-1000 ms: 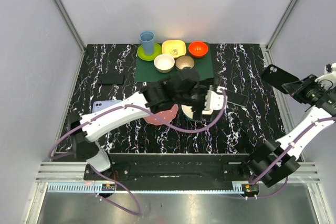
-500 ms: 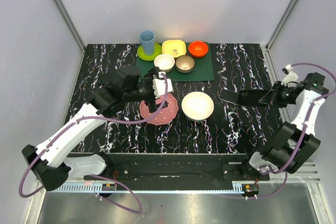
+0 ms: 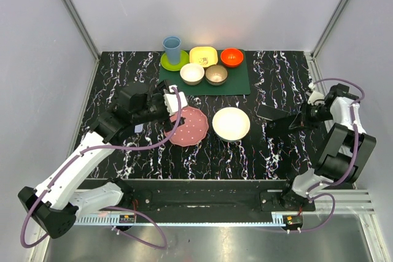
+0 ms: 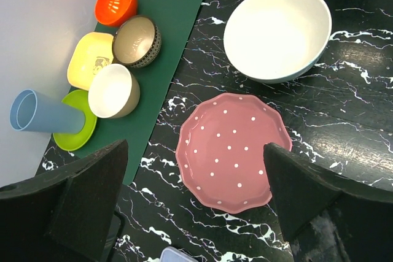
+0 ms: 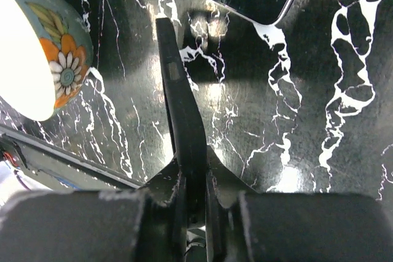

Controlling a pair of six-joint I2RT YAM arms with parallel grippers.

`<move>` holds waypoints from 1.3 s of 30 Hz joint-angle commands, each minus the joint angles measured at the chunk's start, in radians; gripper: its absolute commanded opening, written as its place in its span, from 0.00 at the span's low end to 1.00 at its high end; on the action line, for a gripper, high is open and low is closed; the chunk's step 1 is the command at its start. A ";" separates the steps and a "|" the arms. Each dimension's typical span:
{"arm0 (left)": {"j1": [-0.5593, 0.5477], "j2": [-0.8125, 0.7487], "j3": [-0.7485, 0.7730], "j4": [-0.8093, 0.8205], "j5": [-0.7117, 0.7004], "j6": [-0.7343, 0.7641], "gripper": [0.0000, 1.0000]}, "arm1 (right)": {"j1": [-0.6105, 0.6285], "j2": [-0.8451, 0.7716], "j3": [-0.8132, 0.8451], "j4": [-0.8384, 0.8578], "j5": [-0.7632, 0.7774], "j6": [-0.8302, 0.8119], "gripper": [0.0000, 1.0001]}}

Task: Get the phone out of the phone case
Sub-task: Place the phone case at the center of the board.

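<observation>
Only a pale lavender corner of another phone shows at the bottom of the left wrist view. From above it is a sliver (image 3: 139, 128) under the left arm. The black phone is out of its case, on the table. My left gripper (image 3: 161, 113) hangs open just right of the lavender phone, and the pink plate (image 4: 230, 151) shows between its fingers (image 4: 92, 194). My right gripper (image 3: 301, 119) is low at the right side, shut on the phone case, a thin black bendy shell (image 5: 178, 90) seen edge-on.
A flat black slab with a silvery edge (image 3: 269, 112) lies just beyond the shell's tip. A white bowl (image 3: 231, 123) sits mid-table beside the pink plate (image 3: 187, 126). A green mat (image 3: 236, 81) at the back carries a blue cup (image 3: 172, 47) and several small bowls.
My left arm swung from the table's middle to the left, uncovering the plate and bowl. My right arm came down from high at the right wall, carrying the black shell to the table.
</observation>
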 commanded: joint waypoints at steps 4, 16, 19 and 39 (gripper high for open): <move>0.014 -0.030 -0.019 0.087 -0.035 -0.019 0.99 | 0.061 0.078 0.011 0.134 0.106 0.160 0.00; 0.025 -0.047 -0.042 0.119 -0.070 -0.019 0.99 | 0.128 0.221 0.029 0.210 0.282 0.240 0.00; 0.026 -0.047 -0.047 0.130 -0.072 -0.024 0.99 | 0.160 0.229 0.029 0.209 0.317 0.225 0.13; 0.034 -0.048 -0.062 0.155 -0.061 -0.044 0.99 | 0.180 0.075 0.021 0.098 0.413 0.130 0.60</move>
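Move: The right hand still pinches one end of the black phone case, held slantwise. The case's landing place centres about 6 cm left, 4 cm ahead and 7 cm below. The black phone lies some 7 cm beyond that place, and the white bowl roughly 20 cm to the left of it. For the left hand, the place is about 46 cm right, 5 cm ahead and 25 cm below. The right hand lowers the case about 6 cm, edging forward, then opens halfway, lets go and backs off slightly. ##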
